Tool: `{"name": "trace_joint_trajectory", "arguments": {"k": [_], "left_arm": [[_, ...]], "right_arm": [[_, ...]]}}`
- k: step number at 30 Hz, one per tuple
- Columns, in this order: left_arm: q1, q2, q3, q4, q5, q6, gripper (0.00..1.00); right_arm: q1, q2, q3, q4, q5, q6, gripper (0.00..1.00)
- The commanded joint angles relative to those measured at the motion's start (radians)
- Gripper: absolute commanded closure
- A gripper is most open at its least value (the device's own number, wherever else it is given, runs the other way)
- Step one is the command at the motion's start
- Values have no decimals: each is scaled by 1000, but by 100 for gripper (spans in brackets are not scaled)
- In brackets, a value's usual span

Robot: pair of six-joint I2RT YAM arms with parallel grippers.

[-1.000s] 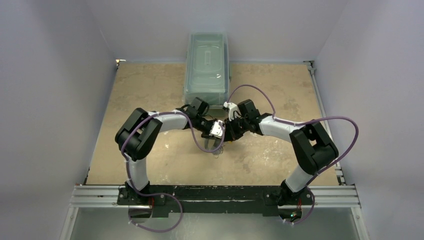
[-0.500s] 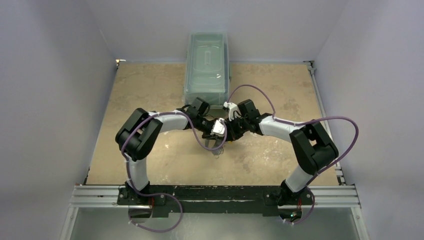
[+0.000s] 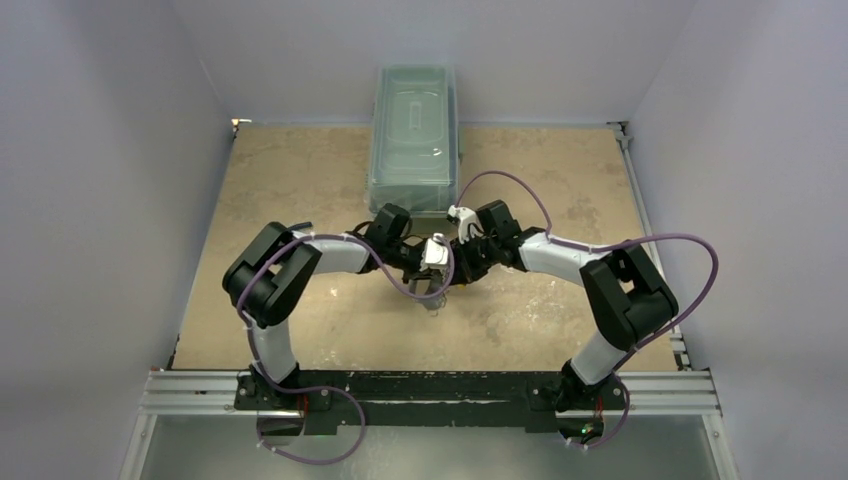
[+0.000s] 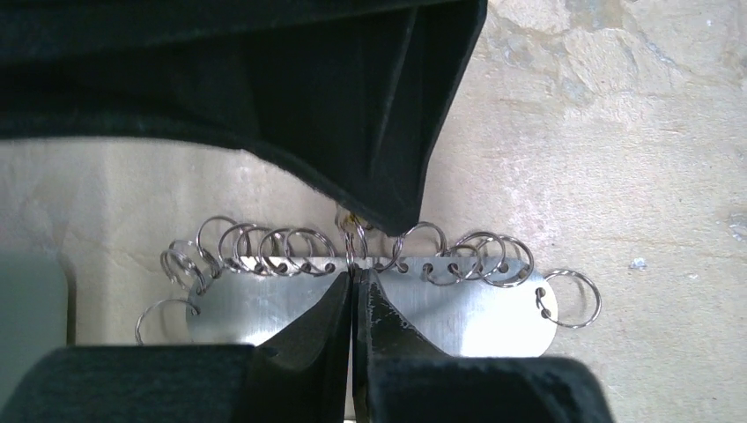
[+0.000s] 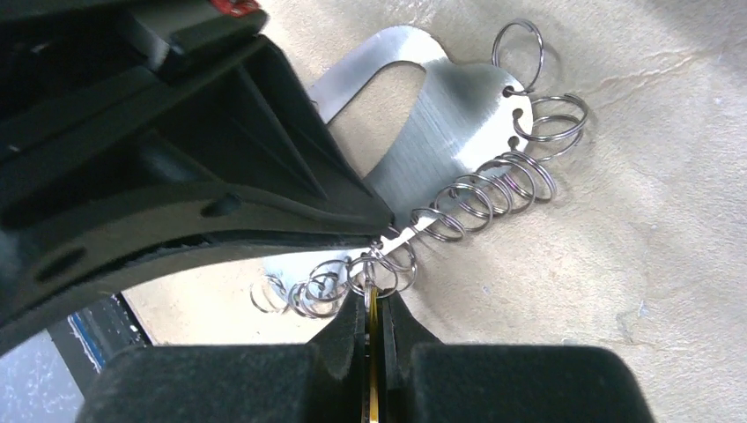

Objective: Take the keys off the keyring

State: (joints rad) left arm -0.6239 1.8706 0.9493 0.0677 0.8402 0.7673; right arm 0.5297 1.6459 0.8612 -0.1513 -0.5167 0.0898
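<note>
The keyring [image 4: 458, 308] is a flat silvery plate with a row of several small split rings along its top edge; it also shows in the right wrist view [image 5: 449, 123]. My left gripper [image 4: 355, 280] is shut, its tips meeting at the plate's ringed edge and pinching a thin ring there. Right gripper [image 5: 373, 295] faces it from the other side and is shut on a thin yellow key [image 5: 373, 352], seen edge-on with a ring beside it. Other keys are hidden. In the top view both grippers [image 3: 440, 282] [image 3: 456, 276] meet at the table's middle.
A clear lidded plastic box [image 3: 414, 135] stands at the back centre, close behind both wrists. The table's dark front edge [image 5: 88, 339] shows at the lower left of the right wrist view. Purple cables loop over both arms. Walls close in the mottled tan table [image 3: 300, 180].
My left gripper has closed from partly open to shut at the keyring's edge, and the left arm's elbow has shifted slightly left. The right arm has stayed put.
</note>
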Motion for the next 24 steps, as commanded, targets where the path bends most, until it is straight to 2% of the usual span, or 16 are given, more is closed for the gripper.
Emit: {"name": "trace_joint_trajectory", "arguments": {"k": [1,11,24], "left_arm": [[14,-91,-108,208,-77,-180,100],[20,-180,-285,574,-136,-405,100],[20,-223,-340,769,-128,-563,100]], "right_arm": [[-22,-41,-12,1,-9,25,100],[-43,-11,6,-6,-26,28,100],[-39,-29,-7,36,-40,15,100]]}}
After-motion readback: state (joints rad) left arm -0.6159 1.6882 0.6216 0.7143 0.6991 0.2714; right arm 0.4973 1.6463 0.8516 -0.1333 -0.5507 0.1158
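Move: The left gripper is already shut on a small ring at the keyring plate's edge. The plate's middle is some 3 cm to its left and 1 cm lower, and the key pinched by the right gripper is about 3 cm to its right and 1 cm back. From the right gripper, the key is right between the pads, and the plate lies about 6 cm left and 2 cm below. The green box stands roughly 20 cm ahead of the left gripper and 5 cm left. Keep the left fingers shut on the ring and draw them about 1 cm left, away from the key. Then raise the left gripper until it is some 5 cm up, tipping its fingertips upward about 15 degrees and swinging it nearly 20 degrees counter-clockwise. Keep the right fingers pinched on the key, nearly in place, with a slight shift right. ##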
